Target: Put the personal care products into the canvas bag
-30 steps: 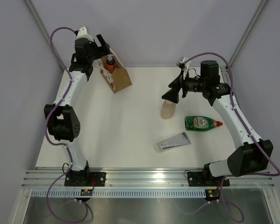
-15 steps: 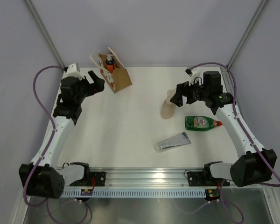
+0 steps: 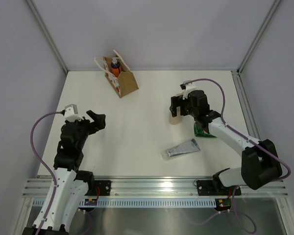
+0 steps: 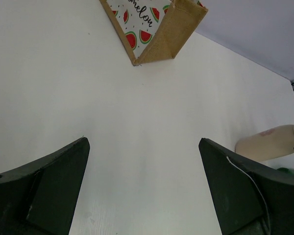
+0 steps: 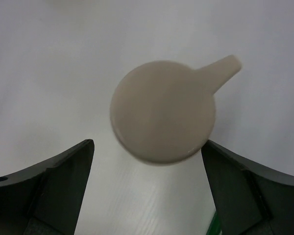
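Note:
The canvas bag (image 3: 123,83) stands at the far left with the orange bottle (image 3: 115,67) upright inside; its watermelon print (image 4: 137,22) faces my left wrist camera. My left gripper (image 3: 95,122) (image 4: 143,143) hangs open over bare table, well short of the bag. The beige pump bottle (image 3: 175,118) (image 5: 161,110) stands upright, and my right gripper (image 3: 179,107) (image 5: 147,143) is open directly above it, one finger on each side, not touching. The green red-capped bottle (image 3: 204,130) lies partly under the right arm. The silver-grey tube (image 3: 181,149) lies flat nearer the front.
The white table (image 3: 137,127) is framed by grey walls with metal posts at the back corners. A rail (image 3: 157,186) runs along the near edge. The purple cable (image 3: 39,132) loops beside the left arm.
The left arm has pulled back from the bag to the near left. The right arm has swung in and turned down over the beige pump bottle. No object has moved.

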Tool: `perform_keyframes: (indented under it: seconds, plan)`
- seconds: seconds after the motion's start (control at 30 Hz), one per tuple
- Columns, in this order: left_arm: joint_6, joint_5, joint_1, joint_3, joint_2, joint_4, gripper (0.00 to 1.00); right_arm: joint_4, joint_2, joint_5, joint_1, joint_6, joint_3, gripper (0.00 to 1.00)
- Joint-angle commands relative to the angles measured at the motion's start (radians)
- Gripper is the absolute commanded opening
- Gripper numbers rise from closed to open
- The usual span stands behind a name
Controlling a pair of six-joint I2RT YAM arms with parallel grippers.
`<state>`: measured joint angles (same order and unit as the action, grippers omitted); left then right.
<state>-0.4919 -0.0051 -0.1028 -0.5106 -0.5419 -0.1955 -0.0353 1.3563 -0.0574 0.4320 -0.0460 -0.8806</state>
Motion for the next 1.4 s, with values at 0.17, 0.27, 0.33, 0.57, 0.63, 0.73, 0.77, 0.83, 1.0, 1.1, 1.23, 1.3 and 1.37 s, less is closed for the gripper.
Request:
perform_keyframes:
  seconds: [0.17, 0.27, 0.33, 0.57, 0.63, 0.73, 0.77, 0.83, 1.0, 1.1, 1.23, 1.3, 1.37]
  plan:
    - [-0.031, -0.001, 0.003, 0.032, 0.073, 0.004, 0.99, 0.258, 0.076, 0.136, -0.004, 0.003, -0.029, 0.98]
    - [-0.033, 0.025, 0.003, 0.027, 0.059, 0.004, 0.99, 0.273, 0.105, 0.107, -0.004, -0.002, -0.034, 0.92]
    - [-0.033, 0.033, 0.003, 0.024, 0.054, 0.002, 0.99, 0.262, 0.113, 0.081, -0.004, -0.003, -0.040, 0.88]
    - [-0.040, 0.042, 0.003, 0.040, 0.060, 0.014, 0.99, 0.268, 0.113, 0.062, -0.004, 0.014, -0.009, 0.69]
    - [-0.040, 0.054, 0.003, 0.038, 0.057, 0.019, 0.99, 0.282, 0.125, 0.047, -0.003, 0.029, -0.014, 0.50]
    - [-0.031, 0.076, 0.003, 0.035, 0.057, 0.015, 0.99, 0.270, 0.142, -0.005, -0.004, 0.038, -0.066, 0.17]
    - [-0.028, 0.082, 0.002, 0.035, 0.057, 0.014, 0.99, 0.231, 0.148, -0.025, -0.006, 0.040, -0.087, 0.08]
    - [-0.022, 0.096, 0.003, 0.038, 0.065, 0.013, 0.99, 0.195, 0.167, -0.100, -0.006, 0.038, -0.159, 0.00]
    - [-0.022, 0.167, 0.003, 0.058, 0.077, 0.040, 0.99, 0.086, 0.221, -0.268, -0.006, 0.012, -0.366, 0.00]
    - [-0.042, 0.290, 0.002, 0.086, 0.063, 0.183, 0.99, -0.012, 0.263, -0.390, -0.006, -0.026, -0.493, 0.00]
    - [-0.102, 0.451, -0.012, 0.127, -0.015, 0.390, 0.99, -0.089, 0.314, -0.585, -0.004, -0.078, -0.598, 0.00]
    - [-0.096, 0.462, -0.065, 0.109, -0.090, 0.429, 0.99, -0.090, 0.337, -0.593, -0.004, -0.116, -0.630, 0.00]
    - [-0.030, 0.410, -0.135, 0.057, -0.144, 0.421, 0.99, -0.090, 0.352, -0.563, -0.001, -0.170, -0.646, 0.00]
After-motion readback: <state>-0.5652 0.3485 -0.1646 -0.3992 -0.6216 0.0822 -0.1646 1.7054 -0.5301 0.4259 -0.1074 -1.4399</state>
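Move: The lotion bottle stands upright with its middle about 4 cm ahead of the right hand, level sideways and some 6 cm below, its pump head nearly between the open fingers. The green bottle lies about 18 cm right of the lotion bottle and 6 cm nearer; the silver tube is 16 cm nearer than it and 3 cm right. The canvas bag is roughly 24 cm ahead and 30 cm left of the right hand. From the left hand, the lotion bottle is some 13 cm ahead, 38 cm right and 12 cm below. Forward about 4 cm, nearly level, the right hand brings its open fingers around the lotion bottle's neck and closes on it just under the pump head, then carries it left some 10 cm and up about 8, turning counter-clockwise some 25 degrees and rolling its left side up. Late on, the left hand, still open, swings about 8 cm right towards the bottle, yawing clockwise. ##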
